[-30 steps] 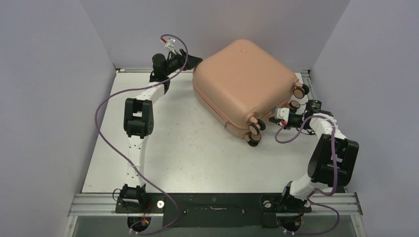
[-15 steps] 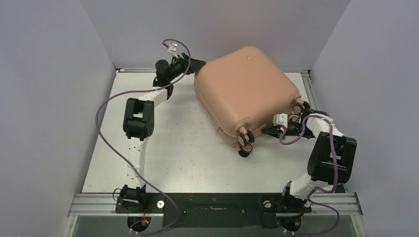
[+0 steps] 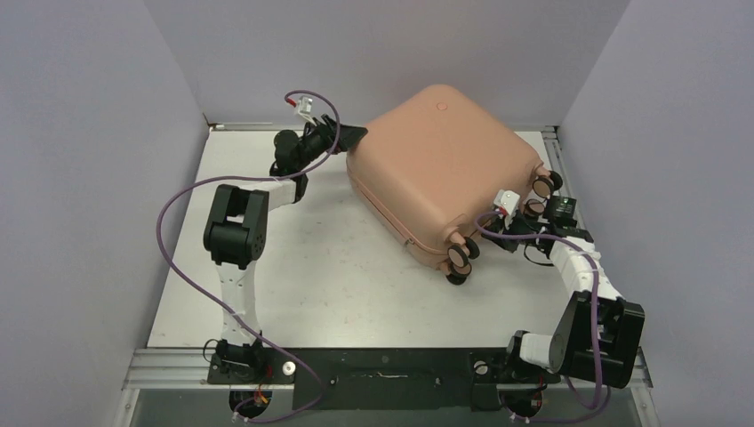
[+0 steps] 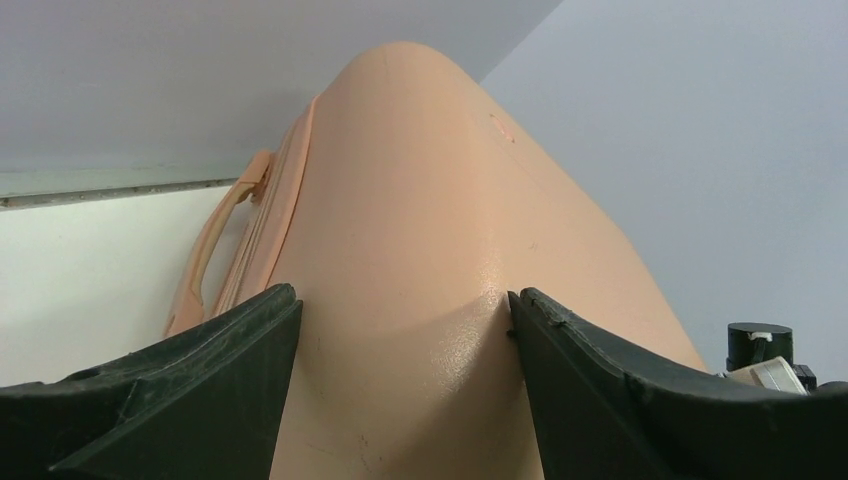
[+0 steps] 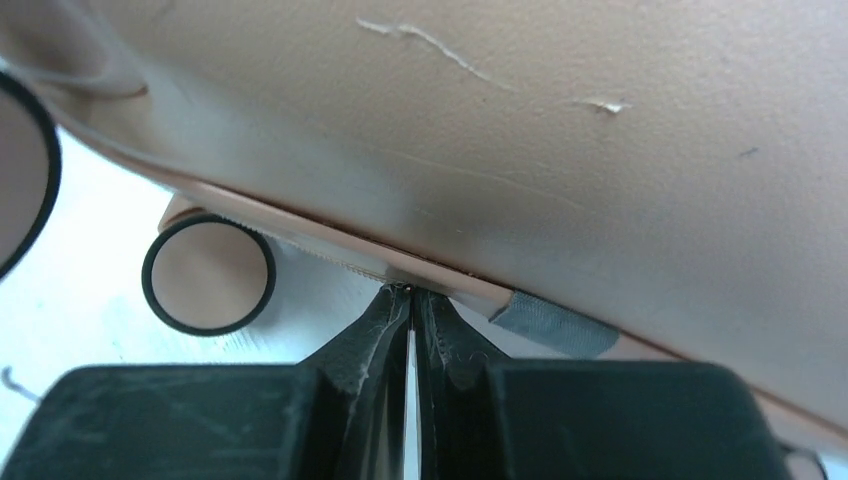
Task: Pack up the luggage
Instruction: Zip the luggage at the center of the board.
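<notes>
The luggage (image 3: 440,173) is a peach-pink hard-shell suitcase, shut and lying flat at the back right of the table, with its wheels (image 3: 460,258) toward me. My left gripper (image 3: 356,135) is open at its back left corner; in the left wrist view (image 4: 405,310) the fingers (image 4: 200,380) straddle the rounded shell (image 4: 420,220). My right gripper (image 3: 489,234) is shut at the wheel end, between the wheels. In the right wrist view its tips (image 5: 410,292) press against the zip seam (image 5: 330,250). Whether they pinch anything is hidden.
The white table (image 3: 338,285) has a metal rail at its near edge (image 3: 382,360), and grey walls stand close on three sides. A grey fabric patch (image 5: 550,325) sits on the seam beside my right fingertips. A wheel (image 5: 208,275) is just to their left.
The luggage has swung and shifted a little on the table. My right arm has folded back a little, its elbow dropping to the near right. My left gripper has stayed at the back left corner.
</notes>
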Action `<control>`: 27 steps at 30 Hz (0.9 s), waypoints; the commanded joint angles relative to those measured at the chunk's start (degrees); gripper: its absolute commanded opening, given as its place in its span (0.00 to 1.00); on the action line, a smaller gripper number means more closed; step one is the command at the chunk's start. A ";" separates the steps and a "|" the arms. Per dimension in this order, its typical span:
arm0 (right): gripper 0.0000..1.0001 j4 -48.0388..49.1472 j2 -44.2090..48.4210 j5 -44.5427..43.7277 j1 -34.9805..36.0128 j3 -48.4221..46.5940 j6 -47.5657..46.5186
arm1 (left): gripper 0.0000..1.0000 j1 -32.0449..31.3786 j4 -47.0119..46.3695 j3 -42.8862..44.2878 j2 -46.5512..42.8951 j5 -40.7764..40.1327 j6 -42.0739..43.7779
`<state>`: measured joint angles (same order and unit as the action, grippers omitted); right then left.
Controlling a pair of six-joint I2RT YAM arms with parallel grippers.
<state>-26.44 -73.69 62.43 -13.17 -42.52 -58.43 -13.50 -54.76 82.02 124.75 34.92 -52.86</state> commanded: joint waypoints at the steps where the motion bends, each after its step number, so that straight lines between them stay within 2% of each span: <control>1: 0.05 13.17 3.61 -10.29 -0.92 0.85 9.21 | 0.75 -7.37 -4.60 -9.80 -5.64 13.05 -3.44; 5: 0.05 13.29 2.50 -11.11 -1.24 0.44 9.03 | 0.74 -8.71 -9.02 -18.78 -11.39 12.91 -4.78; 9: 0.05 12.76 -2.41 -7.90 0.17 -1.46 6.65 | 0.73 -9.83 -10.13 -26.91 -17.70 13.10 -3.90; 15: 0.05 16.99 -8.35 -8.60 9.57 -5.65 8.06 | 0.73 -9.05 -9.59 -36.04 -25.36 13.41 -1.74; 22: 0.05 20.98 -18.77 -11.27 19.43 -16.81 12.97 | 0.73 -5.49 -4.15 -41.08 -32.16 14.49 3.68; 25: 0.05 22.50 -21.17 -11.77 22.08 -18.76 14.36 | 0.73 -1.14 0.19 -41.09 -35.59 14.47 7.37; 27: 0.05 22.18 -21.95 -10.63 22.10 -19.07 14.62 | 0.72 1.56 6.17 -39.30 -38.59 14.18 13.59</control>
<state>-9.91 -92.86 42.68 -2.76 -60.36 -43.18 -9.58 -58.02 41.06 92.16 25.54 -42.98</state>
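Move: My left hand, fingers open, already sits against the luggage's leftmost corner; the luggage's middle lies about 19 cm to its right, 11 cm back and 10 cm lower. My right hand, fingers shut, is at the luggage's wheel end, the middle roughly 14 cm to its left and 13 cm ahead. From the right hand, the near wheels stand some 9 cm back and 7 cm left, the far wheels about 10 cm ahead and 14 cm right. I draw the luggage's corner back towards me with my left hand, about 11 cm, then carry it left some 9 cm while that wrist turns counter-clockwise, the open fingers keeping their place about the corner. My closed right hand first eases right and a little forward, then sweeps forward and back left along the wheel end, seeming to push it, about 13 cm forward in all. ##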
